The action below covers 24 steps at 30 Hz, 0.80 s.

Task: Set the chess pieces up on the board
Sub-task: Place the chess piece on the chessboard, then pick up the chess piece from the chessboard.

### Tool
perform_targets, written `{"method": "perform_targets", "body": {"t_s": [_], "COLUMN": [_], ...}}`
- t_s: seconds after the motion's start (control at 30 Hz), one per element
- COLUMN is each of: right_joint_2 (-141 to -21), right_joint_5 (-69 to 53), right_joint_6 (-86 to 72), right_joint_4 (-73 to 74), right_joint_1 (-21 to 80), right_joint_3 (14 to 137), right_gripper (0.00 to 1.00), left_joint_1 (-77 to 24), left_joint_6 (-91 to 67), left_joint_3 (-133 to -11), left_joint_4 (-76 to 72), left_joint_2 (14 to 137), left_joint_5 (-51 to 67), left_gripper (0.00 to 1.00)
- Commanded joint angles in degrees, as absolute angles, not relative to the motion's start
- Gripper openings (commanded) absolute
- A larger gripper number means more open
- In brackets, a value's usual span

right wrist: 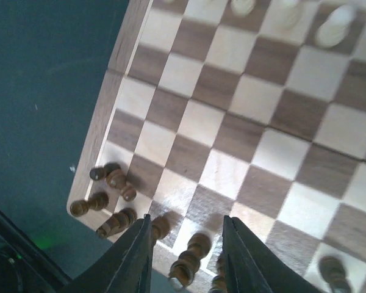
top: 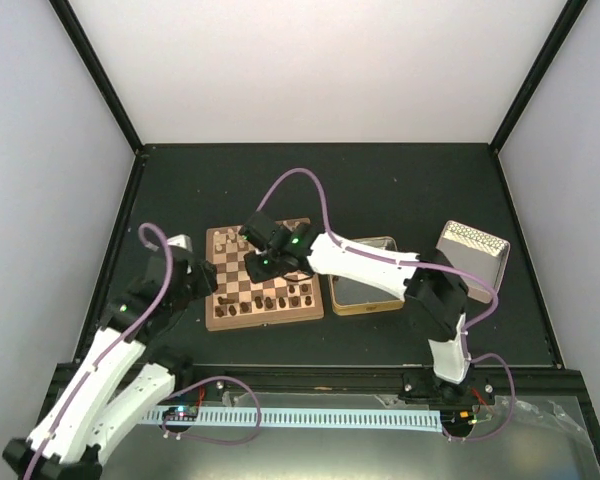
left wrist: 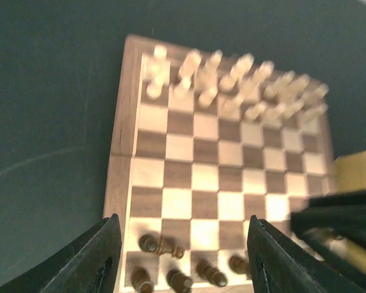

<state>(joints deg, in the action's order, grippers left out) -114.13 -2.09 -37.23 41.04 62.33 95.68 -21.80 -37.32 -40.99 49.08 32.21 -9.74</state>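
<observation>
The board lies left of centre on the dark table. Dark brown chess pieces stand along its near rows. My right gripper hovers over that side. In the right wrist view it is open, with one dark piece standing between the fingers and touching neither. More dark pieces crowd the board's corner, some leaning or lying. My left gripper sits at the board's left edge. It is open and holds nothing, with dark pieces on the squares below it.
Pale cream chessmen fill the board's far rows. A shiny open tin lies just right of the board, and a basket rests further right. The right arm's black gripper reaches in over the board's right side.
</observation>
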Motion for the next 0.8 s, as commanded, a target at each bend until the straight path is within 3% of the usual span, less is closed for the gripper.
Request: {"method": "perform_targets", "body": {"t_s": [0.0,0.13,0.23,0.47,0.77], "right_joint_2": [-109.77,-106.66,-105.81,-104.11,-103.11], "right_joint_5": [-2.89,-4.54,-5.44,-6.37,-6.44], "right_joint_6": [-39.92,-40.50,-40.10,-38.92,-38.06], "right_joint_4": [34.40,30.86,29.71,28.63,28.41], "right_joint_1": [60.54,59.40,58.70,57.77,57.28], "right_joint_3": [91.16,86.03,84.65,83.17,82.43], "right_gripper": [0.32,0.32,0.32,0.31,0.30], "left_joint_1": [-21.36,-21.27,-21.18,-21.03,-20.93], "left_joint_6": [-36.39,-34.07,-32.79,-33.25,-33.50], "left_joint_3": [-40.82,-42.67,-44.46,-43.81,-43.82], "left_joint_4": [52.09,52.76,54.67,53.20,52.79], "left_joint_2": [42.56,52.92,59.19,66.19,69.73], "left_joint_5": [-3.76,-0.88,-0.69,-2.02,-3.34], "left_gripper": [0.55,0.44,0.41,0.26,0.23]}}
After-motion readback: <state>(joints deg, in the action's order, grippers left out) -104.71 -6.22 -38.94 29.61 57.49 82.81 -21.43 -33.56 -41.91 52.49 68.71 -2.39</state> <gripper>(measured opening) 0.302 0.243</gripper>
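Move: The dark pawn standing at the board's near left corner is almost straight under the left hand: about 15 cm below, 2 cm back and 2 cm to the right. A fallen dark pawn lies roughly 2 cm to the right of it, and the corner back-rank piece stands some 3 cm nearer the base than it. From the right hand, the standing pawn is about 6 cm left, 3 cm back and 6 cm below. Drop the empty left gripper some 13 cm, easing about 2 cm right, onto the standing dark pawn, tipping the fingers nearly 40 degrees further down until they point almost straight at the board. Narrow the fingers to under half their gap on the way, so they sit either side of its head without gripping. Draw the open, empty right hand about 3 cm right, away from it, ending roughly 2 cm farther forward and higher. ##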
